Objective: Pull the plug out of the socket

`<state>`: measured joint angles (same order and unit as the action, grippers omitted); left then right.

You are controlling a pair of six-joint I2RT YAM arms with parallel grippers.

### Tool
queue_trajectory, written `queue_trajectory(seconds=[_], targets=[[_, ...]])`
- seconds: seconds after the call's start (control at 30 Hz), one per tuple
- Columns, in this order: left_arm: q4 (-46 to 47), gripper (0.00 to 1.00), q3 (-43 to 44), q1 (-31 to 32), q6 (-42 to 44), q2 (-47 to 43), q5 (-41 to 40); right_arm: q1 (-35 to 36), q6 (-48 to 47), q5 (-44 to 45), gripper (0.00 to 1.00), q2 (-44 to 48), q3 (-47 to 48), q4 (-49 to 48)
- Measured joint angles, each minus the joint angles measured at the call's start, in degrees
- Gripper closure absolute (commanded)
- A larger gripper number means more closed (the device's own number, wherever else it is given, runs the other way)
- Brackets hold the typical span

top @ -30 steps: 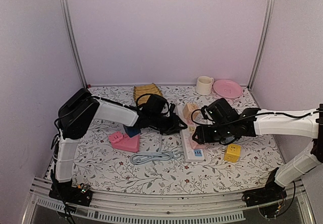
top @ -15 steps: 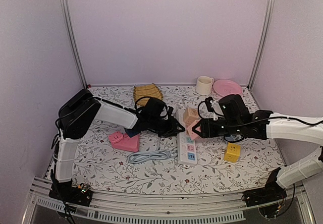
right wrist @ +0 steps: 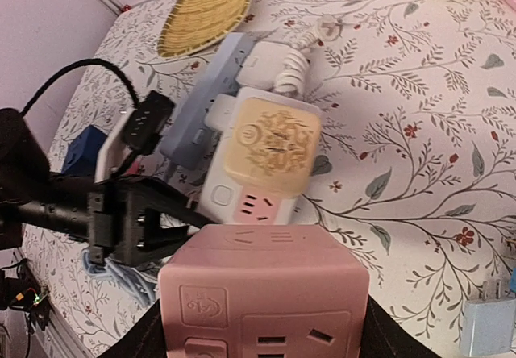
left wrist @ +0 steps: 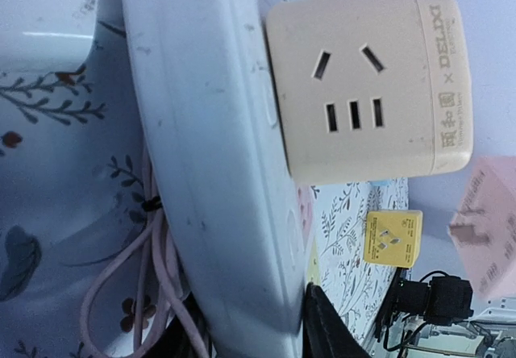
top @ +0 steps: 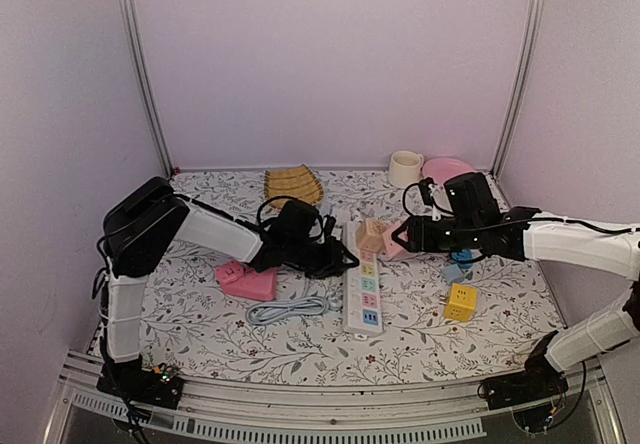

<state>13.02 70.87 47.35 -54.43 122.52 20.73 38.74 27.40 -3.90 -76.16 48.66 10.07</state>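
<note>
The socket (top: 363,289) is a long white strip with pastel outlets lying mid-table; in the left wrist view its white side (left wrist: 210,156) runs down the middle of the frame. My left gripper (top: 336,257) is shut on its far end, a dark finger (left wrist: 329,332) pressed against its edge. A beige cube adapter (top: 372,234) still sits plugged into the strip. The plug, a pink cube (right wrist: 266,285), is off the strip and held in the air by my right gripper (right wrist: 266,330), which is shut on it. It hangs just right of the strip's far end (top: 393,241).
A yellow cube adapter (top: 460,303) and a small blue adapter (top: 459,262) lie to the right. A pink block (top: 247,281) and a coiled grey-blue cable (top: 292,310) lie to the left. A woven mat (top: 292,181), a cream cup (top: 405,169) and a pink plate (top: 450,173) stand at the back.
My right gripper has lifted the pink plug off the strip and carried it back and to the right. The strip has swung straighter, and the left gripper has drawn slightly left.
</note>
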Motion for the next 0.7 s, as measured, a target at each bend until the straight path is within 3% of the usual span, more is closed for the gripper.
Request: queue_trajectory(seconds=[0.4, 0.7], targets=[[7.93, 1.0, -17.27, -0.02, -0.5, -9.97, -0.7, -1.68, 0.09, -6.45, 0.91, -5.77, -7.8, -0.26], [9.6, 1.0, -18.97, 0.04, -0.59, -10.73, -0.94, 5.64, 5.66, -14.84, 0.87, -4.0, -15.15, -6.64]])
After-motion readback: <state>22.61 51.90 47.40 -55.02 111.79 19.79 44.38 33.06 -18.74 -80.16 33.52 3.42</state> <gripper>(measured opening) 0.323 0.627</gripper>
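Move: The right gripper already holds the pink plug; bare table for it lies about 11 cm back, 1 cm left and 14 cm below. From the right hand, the strip's middle is some 8 cm left and 1 cm back, and the yellow cube 14 cm right and 9 cm back, both well below. The left gripper already pinches the strip; its next spot is 4 cm back and 5 cm left at the same height. The tan plug sits 5 cm ahead and 5 cm right of this hand, the coiled cable 11 cm back and 14 cm left. Lower the right gripper about 10 cm with the pink plug still gripped, then swing it back towards the robot by a similar amount, into the open table between strip and yellow cube, tipping the fingers some 20 degrees further down and turning slightly counter-clockwise. Meanwhile keep the left pinch and slide the strip level, back-left, about 6 cm, then hold still. ##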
